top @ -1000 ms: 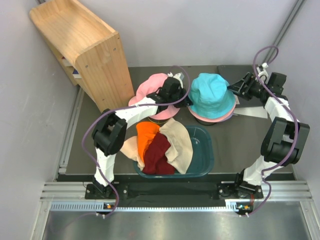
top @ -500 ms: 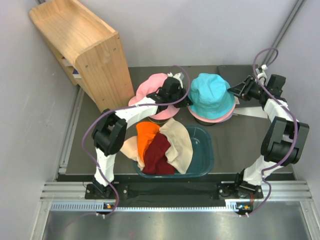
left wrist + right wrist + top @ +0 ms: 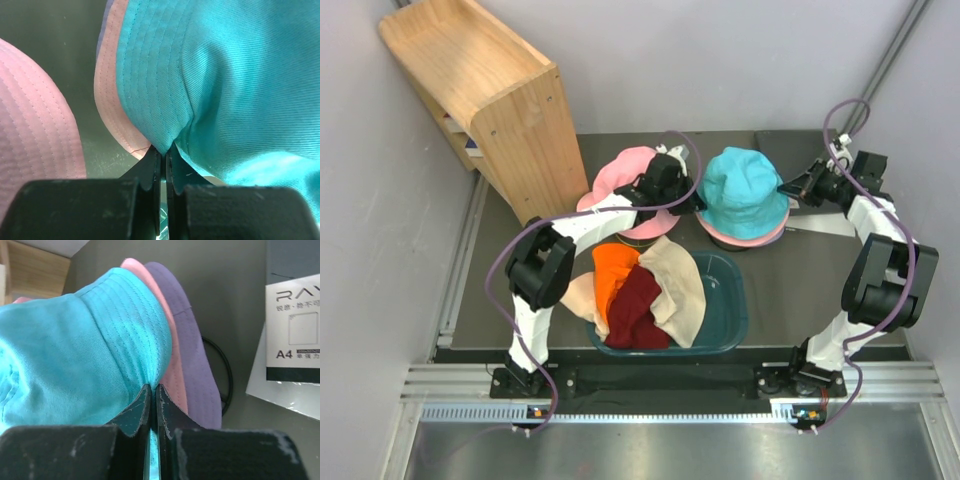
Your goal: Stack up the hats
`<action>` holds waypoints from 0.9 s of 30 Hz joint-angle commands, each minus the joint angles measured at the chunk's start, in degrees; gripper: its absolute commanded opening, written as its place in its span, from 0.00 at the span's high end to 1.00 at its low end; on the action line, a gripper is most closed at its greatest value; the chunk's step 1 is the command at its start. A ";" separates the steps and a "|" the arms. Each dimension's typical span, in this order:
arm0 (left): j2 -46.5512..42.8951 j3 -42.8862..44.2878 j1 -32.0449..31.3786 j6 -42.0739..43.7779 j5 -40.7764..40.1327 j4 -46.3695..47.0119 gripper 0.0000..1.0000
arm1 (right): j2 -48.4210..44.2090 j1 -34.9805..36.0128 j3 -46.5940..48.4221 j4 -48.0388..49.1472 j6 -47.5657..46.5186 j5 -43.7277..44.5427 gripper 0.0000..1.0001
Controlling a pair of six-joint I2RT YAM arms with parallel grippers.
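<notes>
A teal hat (image 3: 745, 190) tops a pile at the table's back centre, over a peach hat's brim (image 3: 752, 238) and a lavender hat's brim (image 3: 200, 365). My left gripper (image 3: 698, 203) is shut on the teal brim's left edge (image 3: 160, 125), its fingertips (image 3: 163, 150) pinching the fabric. From the right, my right gripper (image 3: 790, 188) is shut on the opposite edge of the same brim (image 3: 154, 387). A pink hat (image 3: 625, 175) sits just left of the pile. Orange (image 3: 615, 270), maroon (image 3: 638, 305) and beige (image 3: 680, 285) hats lie heaped in the tub.
The dark teal tub (image 3: 730, 300) stands front centre between the arm bases. A wooden shelf (image 3: 480, 90) fills the back left. A white A4 paper pack (image 3: 295, 340) lies right of the pile. A black wire ring (image 3: 226, 375) shows under the lavender brim.
My right gripper has closed from open onto the teal hat's right brim edge. The left gripper and the hats have stayed put.
</notes>
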 commanded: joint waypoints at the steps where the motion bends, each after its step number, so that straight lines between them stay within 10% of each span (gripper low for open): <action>1: 1.48 1.55 0.55 0.69 -0.70 0.22 1.00 | 0.80 0.31 0.21 -5.80 -4.99 10.20 1.00; 16: 2.98 7.16 -1.56 6.22 -3.25 -6.19 0.99 | -0.16 0.14 3.28 -11.95 -7.36 18.03 0.90; 20: 1.22 10.85 -1.74 7.72 -4.13 -9.00 0.63 | -1.83 0.14 6.97 -13.44 -6.22 17.33 0.46; 27: -5.54 10.69 -2.00 6.76 -2.72 -14.09 0.30 | -5.08 -1.53 11.11 -22.40 -2.19 27.68 0.22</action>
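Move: Both hands already pinch the brim of the teal hat, whose middle lies about 11 cm to the right of the left hand and 3 cm ahead of it, and about 9 cm to the left of the right hand and level with it. The light pink hat sits right under the teal one, some 5 cm lower. From the left hand, the pink hat on the gold stand is roughly 15 cm to the left and 3 cm ahead, and the cream hat in the bin is about 19 cm back and 5 cm left. Keeping its pinch on the teal brim, the right hand sinks about 2.5 cm and eases slightly right, bringing that side down around the hat stack while the left hand holds its side nearly still. Then both sets of fingers open wide and let go of the brim, the right hand drawing another 3 cm or so to the right, away from the hat, and turning some 20 degrees in all, fingertips dipping and swinging clockwise, while the left stays beside the brim with a slight roll. ##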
